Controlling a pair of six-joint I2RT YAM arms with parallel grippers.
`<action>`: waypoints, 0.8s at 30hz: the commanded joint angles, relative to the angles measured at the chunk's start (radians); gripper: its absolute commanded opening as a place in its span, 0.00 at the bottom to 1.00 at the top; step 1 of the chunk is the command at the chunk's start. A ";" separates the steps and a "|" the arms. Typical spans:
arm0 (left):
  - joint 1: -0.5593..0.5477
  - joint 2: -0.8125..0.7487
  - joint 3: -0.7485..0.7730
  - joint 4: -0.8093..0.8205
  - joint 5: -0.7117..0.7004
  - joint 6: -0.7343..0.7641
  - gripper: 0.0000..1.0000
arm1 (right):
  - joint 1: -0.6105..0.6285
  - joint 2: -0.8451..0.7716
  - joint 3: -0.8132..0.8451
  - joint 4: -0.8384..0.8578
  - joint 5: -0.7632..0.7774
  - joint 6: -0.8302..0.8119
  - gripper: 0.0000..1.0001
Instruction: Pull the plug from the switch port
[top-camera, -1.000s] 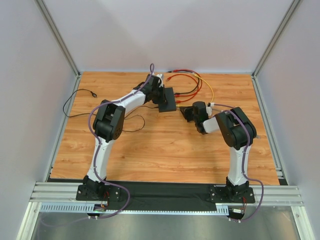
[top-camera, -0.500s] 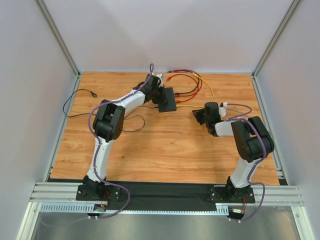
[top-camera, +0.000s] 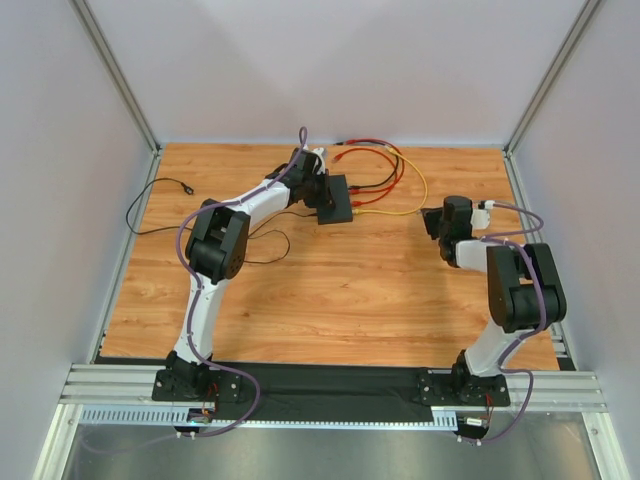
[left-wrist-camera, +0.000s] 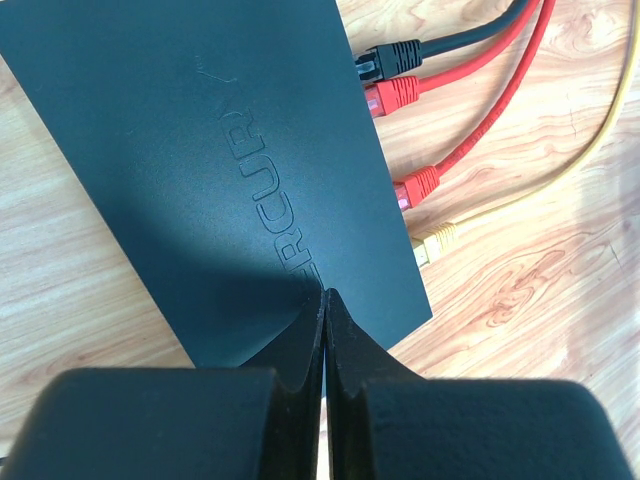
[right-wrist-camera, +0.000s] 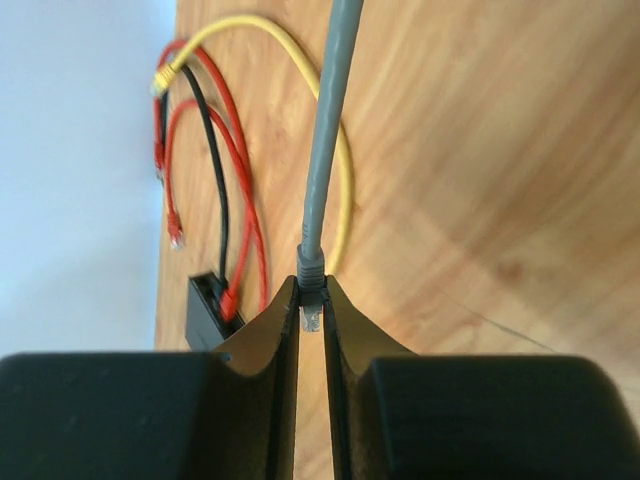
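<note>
The switch is a flat black box at the back middle of the table, also seen as the switch. My left gripper is shut, its tips resting on the switch's top. Black, red and yellow plugs sit along its socket side. My right gripper is shut on a grey plug whose grey cable runs away from the fingers. This plug is out in the air, well apart from the switch. From above, the right gripper is to the right of the switch.
Red, black and yellow cables loop behind the switch toward the back wall. A loose red cable end lies near that wall. A thin black wire trails across the left side of the table. Metal frame posts stand at the back corners.
My right gripper has moved right, away from the switch, carrying the grey plug with it. The left gripper and the switch have stayed put.
</note>
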 joint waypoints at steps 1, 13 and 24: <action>0.005 0.062 -0.012 -0.089 -0.025 0.020 0.00 | -0.016 0.069 0.119 0.005 0.121 0.037 0.00; 0.016 0.069 -0.008 -0.075 0.020 0.014 0.00 | -0.027 0.048 0.080 -0.145 0.065 0.026 0.00; 0.018 0.060 -0.024 -0.066 0.032 0.011 0.00 | 0.189 -0.269 -0.092 -0.456 -0.004 -0.035 0.02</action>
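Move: My right hand already has the grey plug, clear of its port, about 6 cm above the table. From it, the switch lies about 5 cm ahead, 22 cm to the left and 5 cm lower; the yellow plug in its right side is some 4 cm ahead and 17 cm left. From my left hand, the switch's middle is about 3 cm ahead, level sideways and 1 cm below, and the grey plug some 22 cm to the right, 2 cm back and 3 cm higher. Still pinching the grey plug, I carry my right hand about 4 cm forward, then reverse and swing it back roughly 11 cm over open table, sinking about 4 cm on the way, tipping the fingers down some 15 degrees and curving left by about 5 cm towards the end. My left hand stays in place, shut fingertips still resting on the switch. ##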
